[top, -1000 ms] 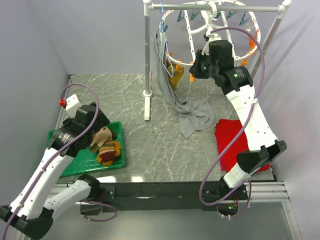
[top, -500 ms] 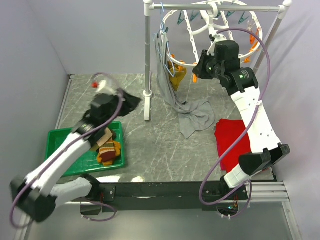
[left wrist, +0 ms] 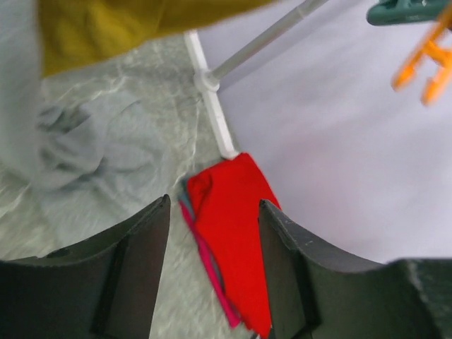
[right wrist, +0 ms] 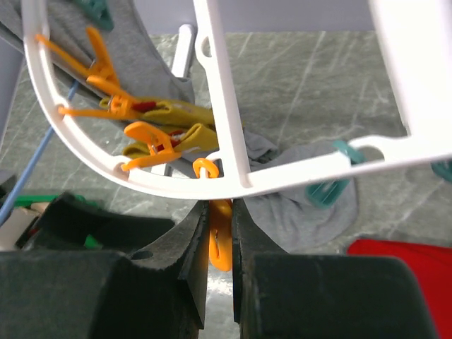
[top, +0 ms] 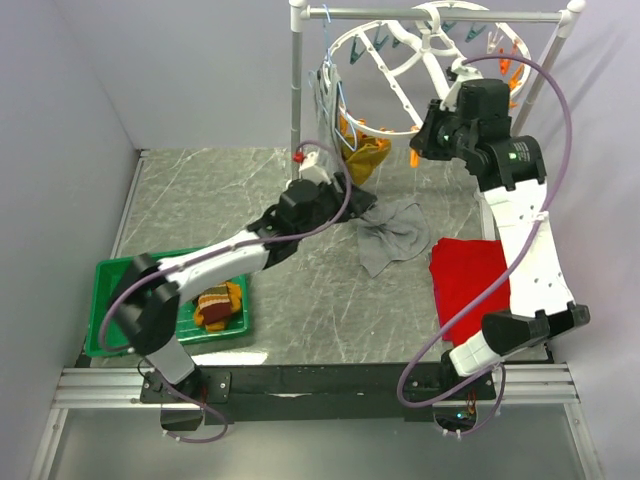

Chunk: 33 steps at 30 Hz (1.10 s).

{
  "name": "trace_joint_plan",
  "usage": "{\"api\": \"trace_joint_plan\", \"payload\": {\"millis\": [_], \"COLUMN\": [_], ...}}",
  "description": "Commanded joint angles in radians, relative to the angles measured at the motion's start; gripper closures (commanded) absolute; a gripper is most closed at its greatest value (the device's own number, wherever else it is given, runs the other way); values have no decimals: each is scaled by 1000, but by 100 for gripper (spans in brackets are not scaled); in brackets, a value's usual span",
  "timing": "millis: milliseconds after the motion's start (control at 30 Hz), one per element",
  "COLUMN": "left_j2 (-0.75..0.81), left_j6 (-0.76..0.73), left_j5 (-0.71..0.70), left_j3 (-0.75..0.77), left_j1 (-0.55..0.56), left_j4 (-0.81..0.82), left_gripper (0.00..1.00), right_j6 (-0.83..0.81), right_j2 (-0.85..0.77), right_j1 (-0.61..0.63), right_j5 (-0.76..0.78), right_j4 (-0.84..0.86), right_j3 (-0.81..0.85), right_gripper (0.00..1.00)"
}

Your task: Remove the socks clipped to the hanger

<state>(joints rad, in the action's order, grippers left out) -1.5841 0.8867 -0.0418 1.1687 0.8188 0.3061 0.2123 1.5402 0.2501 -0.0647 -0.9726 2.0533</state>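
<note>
The white round hanger [top: 392, 62] hangs from the rail, tilted. Mustard socks [top: 366, 156] are clipped to its near-left rim and show in the right wrist view, the socks [right wrist: 178, 115] held by orange clips. My right gripper [top: 428, 142] is shut on an orange clip [right wrist: 221, 244] just under the hanger rim [right wrist: 176, 185]. My left gripper [top: 358, 203] reaches out below the mustard sock [left wrist: 113, 25], open, with nothing between its fingers [left wrist: 138, 265]. More socks [top: 218, 305] lie in the green tray [top: 120, 305].
A grey tank top [top: 392, 235] hangs from a blue wire hanger [top: 325, 80] and trails onto the table. A red cloth [top: 468, 280] lies at the right. The rack's white post [top: 296, 100] stands left of the hanger. Walls close in left and right.
My left arm has swung from the green tray up and right to below the hanger, its jaws narrowing. My right gripper has shifted right with the clip, tilting the hanger.
</note>
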Motion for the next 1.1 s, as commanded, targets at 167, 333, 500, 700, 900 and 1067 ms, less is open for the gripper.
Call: {"api": "trace_joint_plan", "payload": {"millis": [167, 333, 500, 700, 900, 1067], "left_j2": [-218, -295, -304, -310, -220, -163], "left_j6": [-5, -46, -68, -69, -87, -247], "left_j5": [-87, -148, -210, -176, -132, -32], "left_j3": [249, 342, 353, 339, 197, 164], "left_j1": [23, 22, 19, 19, 20, 16], "left_j4": [96, 42, 39, 39, 106, 38], "left_gripper": [31, 18, 12, 5, 0, 1], "right_j6": [-39, -44, -48, -36, -31, -31], "right_j2": [-103, -104, -123, -130, -129, -130], "right_j1": [-70, -97, -114, -123, -124, -124], "right_j5": [-6, -46, -66, -107, -127, -127], "right_j4": [-8, -17, -8, 2, 8, 9], "right_j3": [-41, -21, -38, -50, -54, -64], "right_gripper": [92, 92, 92, 92, 92, 92]}}
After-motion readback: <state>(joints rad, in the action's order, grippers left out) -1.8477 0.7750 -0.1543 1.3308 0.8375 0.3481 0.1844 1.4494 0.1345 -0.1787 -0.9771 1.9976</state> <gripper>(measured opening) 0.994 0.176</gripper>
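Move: The mustard sock still hanging from the hanger rim is about 7 cm ahead of the left hand and roughly 6 cm above it. The grey cloth hangs about 7 cm left of the sock, level with it front to back. The orange clip held by the right hand is some 5 cm ahead, 10 cm right and 11 cm above the left hand. From the right hand, the sock lies about 3 cm ahead, 11 cm left and 6 cm lower. Bring the left gripper forward and to the right, about 7 cm forward and 5 cm across, in under the hanging mustard sock, opening the fingers wide on the way, then dip it about 4 cm and ease back slightly. Keep the right fingers pinched on the orange clip at the rim and draw it some 3 cm right and a little back. ##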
